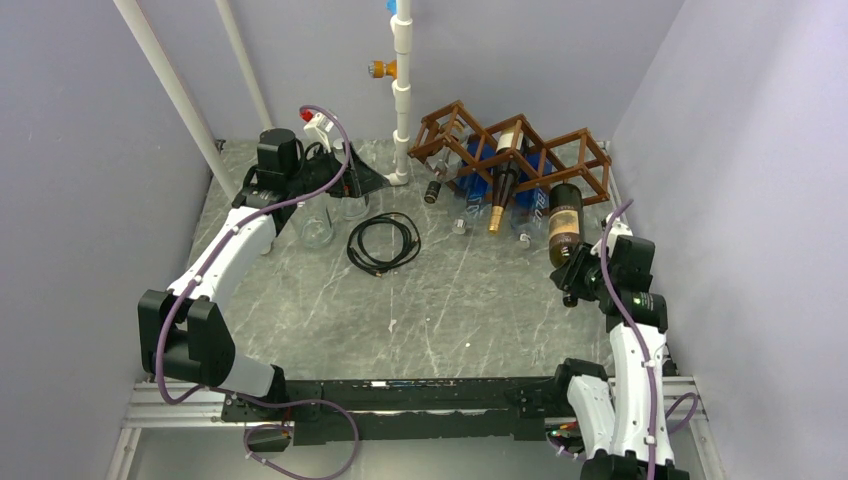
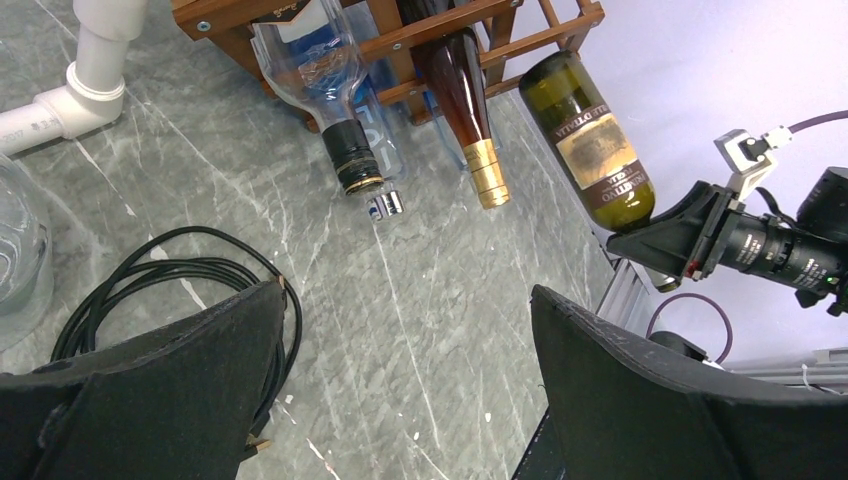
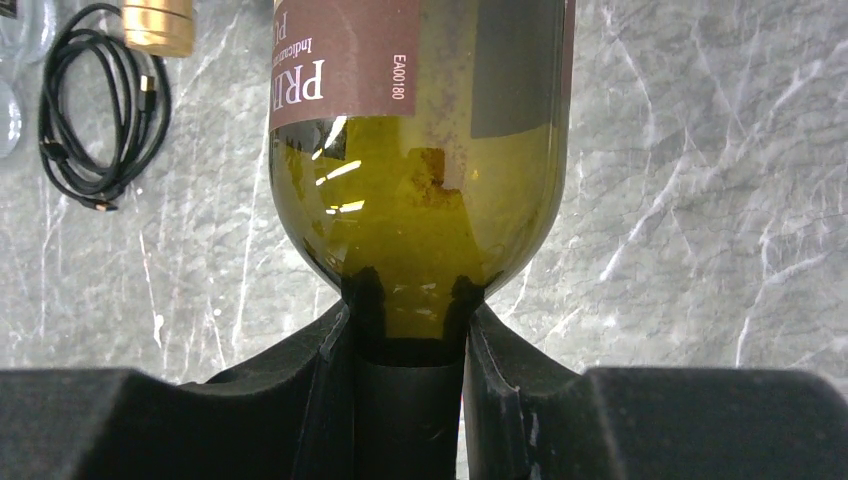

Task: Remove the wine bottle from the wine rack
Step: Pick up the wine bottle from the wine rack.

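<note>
The brown wooden wine rack (image 1: 520, 150) stands at the back right of the table. An olive-green wine bottle (image 1: 565, 222) with a brown label is held in the air just in front of the rack's right end, base toward the rack and neck pointing to the near side. My right gripper (image 1: 572, 268) is shut on that neck; in the right wrist view the fingers (image 3: 330, 390) clamp the dark neck just below the bottle's shoulder (image 3: 415, 200). In the left wrist view the same wine bottle (image 2: 590, 140) hangs from the right gripper (image 2: 655, 240). My left gripper (image 2: 405, 300) is open and empty at the back left.
Other bottles stay in the rack: a dark one with a gold cap (image 1: 497, 195) and clear bluish ones (image 1: 470, 190). A coiled black cable (image 1: 383, 242) lies mid-table. A clear glass (image 1: 318, 232) stands under the left arm. White pipes (image 1: 402, 90) rise at the back.
</note>
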Controlling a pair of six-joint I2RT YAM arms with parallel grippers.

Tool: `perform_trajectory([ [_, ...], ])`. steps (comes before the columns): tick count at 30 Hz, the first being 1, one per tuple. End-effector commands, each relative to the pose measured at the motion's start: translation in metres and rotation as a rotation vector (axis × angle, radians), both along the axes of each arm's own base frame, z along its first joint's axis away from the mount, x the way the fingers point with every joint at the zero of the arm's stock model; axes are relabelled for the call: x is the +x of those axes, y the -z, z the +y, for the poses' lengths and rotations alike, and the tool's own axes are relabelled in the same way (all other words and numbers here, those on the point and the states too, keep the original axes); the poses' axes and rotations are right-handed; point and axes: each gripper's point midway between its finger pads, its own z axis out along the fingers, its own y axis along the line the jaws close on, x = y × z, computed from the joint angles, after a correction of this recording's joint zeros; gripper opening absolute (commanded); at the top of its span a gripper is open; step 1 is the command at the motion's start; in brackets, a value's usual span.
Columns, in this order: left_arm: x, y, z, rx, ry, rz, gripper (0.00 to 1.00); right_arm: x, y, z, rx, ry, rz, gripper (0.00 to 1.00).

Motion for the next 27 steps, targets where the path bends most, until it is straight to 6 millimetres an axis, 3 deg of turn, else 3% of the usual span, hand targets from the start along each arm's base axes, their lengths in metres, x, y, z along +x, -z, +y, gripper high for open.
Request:
perform_trajectory([
  [1, -0.001, -0.036, 0.0, -0.007, 0.007, -0.115, 0.99, 0.015, -0.068, 0.001, -0.027, -0.014, -0.227, 0.0],
  [13, -0.009, -0.046, -0.005, -0.011, 0.047, -0.159, 0.99, 0.0, -0.105, 0.01, -0.039, -0.06, -0.309, 0.0],
  [27, -0.042, -0.056, -0.035, 0.063, 0.176, -0.305, 0.99, 0.002, -0.145, 0.036, -0.046, -0.289, -0.408, 0.0],
])
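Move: Held neck-first in the right fingers and already clear of the wine rack, the wine bottle has its middle about 9 cm ahead and 7 cm above that hand. The rack's emptied right-hand opening lies roughly 21 cm ahead, 3 cm right and 6 cm below; the gold-capped bottle is some 17 cm ahead, 10 cm left, 8 cm below. From the left hand, the wine bottle is about 31 cm right, 6 cm back and 6 cm lower. Lifting the wine bottle by its neck, the right hand climbs about 8 cm, easing slightly back at first and then drifting a little left, while the wrist tips up and turns counter-clockwise by just under 10 degrees each; its grip stays closed. Late on, the empty left hand, still wide open, sets off back and to the right, some 4 cm, rising slightly towards the bottle. ##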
